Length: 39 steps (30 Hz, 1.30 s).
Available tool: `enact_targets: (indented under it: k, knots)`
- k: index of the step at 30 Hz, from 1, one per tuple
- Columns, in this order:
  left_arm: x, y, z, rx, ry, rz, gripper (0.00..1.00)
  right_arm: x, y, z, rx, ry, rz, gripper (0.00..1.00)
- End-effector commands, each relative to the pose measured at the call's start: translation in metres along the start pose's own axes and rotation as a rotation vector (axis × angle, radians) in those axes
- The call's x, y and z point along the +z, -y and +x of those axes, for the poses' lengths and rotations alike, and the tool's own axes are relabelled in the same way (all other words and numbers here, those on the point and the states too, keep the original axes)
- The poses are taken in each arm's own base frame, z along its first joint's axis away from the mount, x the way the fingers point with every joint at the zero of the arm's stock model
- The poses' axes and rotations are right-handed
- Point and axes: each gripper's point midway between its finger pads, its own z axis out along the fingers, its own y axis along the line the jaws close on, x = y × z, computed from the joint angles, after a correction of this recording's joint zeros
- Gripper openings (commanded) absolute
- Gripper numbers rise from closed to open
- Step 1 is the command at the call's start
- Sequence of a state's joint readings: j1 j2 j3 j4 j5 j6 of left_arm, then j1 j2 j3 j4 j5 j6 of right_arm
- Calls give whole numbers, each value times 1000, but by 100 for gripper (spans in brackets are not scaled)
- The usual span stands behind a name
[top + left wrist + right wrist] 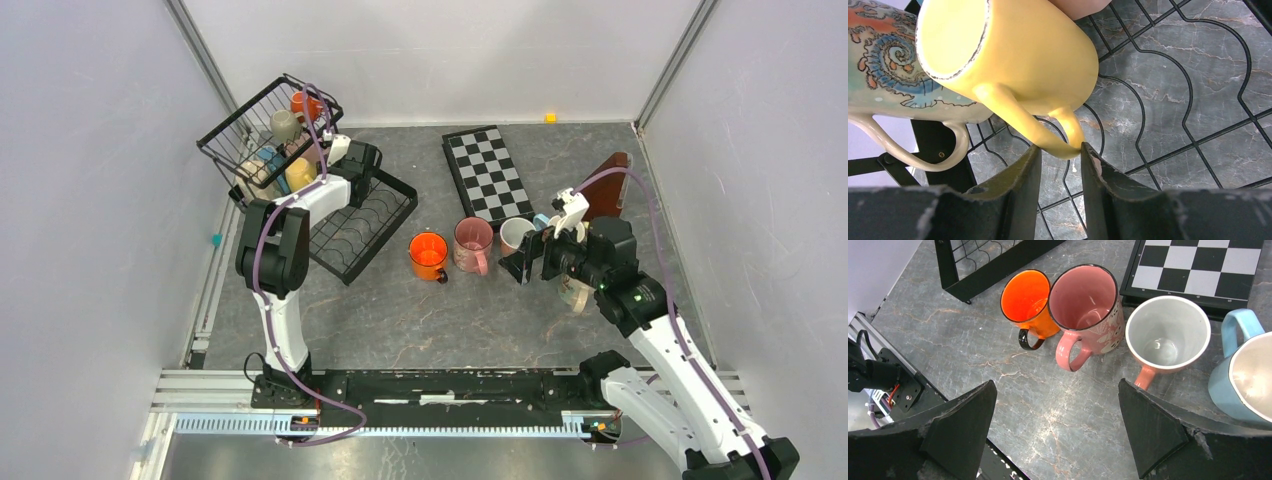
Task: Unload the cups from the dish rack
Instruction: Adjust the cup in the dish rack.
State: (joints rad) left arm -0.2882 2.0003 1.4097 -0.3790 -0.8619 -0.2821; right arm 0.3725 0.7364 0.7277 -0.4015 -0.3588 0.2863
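The black wire dish rack stands at the back left, its flat tray beside the basket. Inside the basket lie a yellow cup, a patterned cream cup, an orange cup and a beige one. My left gripper reaches into the basket, both fingertips closing around the yellow cup's handle. On the table stand an orange cup, a pink cup, a white cup with a salmon handle and a light blue cup. My right gripper hovers open in front of them, holding nothing.
A black-and-white checkerboard lies behind the row of cups. A brown wedge-shaped board leans at the right. A small yellow block sits at the back wall. The metal rail runs along the near edge.
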Motion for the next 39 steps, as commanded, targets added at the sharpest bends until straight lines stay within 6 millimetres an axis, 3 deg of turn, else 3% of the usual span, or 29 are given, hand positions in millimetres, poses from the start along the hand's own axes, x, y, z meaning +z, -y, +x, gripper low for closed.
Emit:
enact_targets:
  k: [1,11,24,39]
  knots:
    - [2,-8,-18,-57,53,-10,39,2,-2,-5,-34,35,-19,98]
    - [-13,-10,-11,-138,49,33,25,3,1,2,-35,32,-11,98]
    - [-45,-12,7,-332,13,102,21,1,3,8,-31,32,-8,98]
    - [-70,-5,47,-437,-36,172,20,0,4,21,-23,15,-11,98]
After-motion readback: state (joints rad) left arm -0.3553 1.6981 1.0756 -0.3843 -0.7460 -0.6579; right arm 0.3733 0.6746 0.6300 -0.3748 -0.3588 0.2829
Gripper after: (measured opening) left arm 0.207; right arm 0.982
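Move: The yellow cup in the rack has its handle right at the left fingertips; its body is centred about 6 cm to the left of the hand and 1 cm ahead, at about the same height. The cream patterned cup is some 12 cm left and 3 cm back, the pink cup roughly 7 cm ahead and 4 cm left, both about level. From the right hand, the yellow cup is around 21 cm ahead, 48 cm left and 13 cm lower. The yellow cup's handle is at the left fingertips as they narrow to about half their gap; the hand then draws back some 7 cm and 3 cm to the right, away from the cream patterned cup, rolling its left side down nearly 20 degrees. By the end the fingers are clear of the handle. The right hand, wide open and holding nothing, sinks about 2 cm. ##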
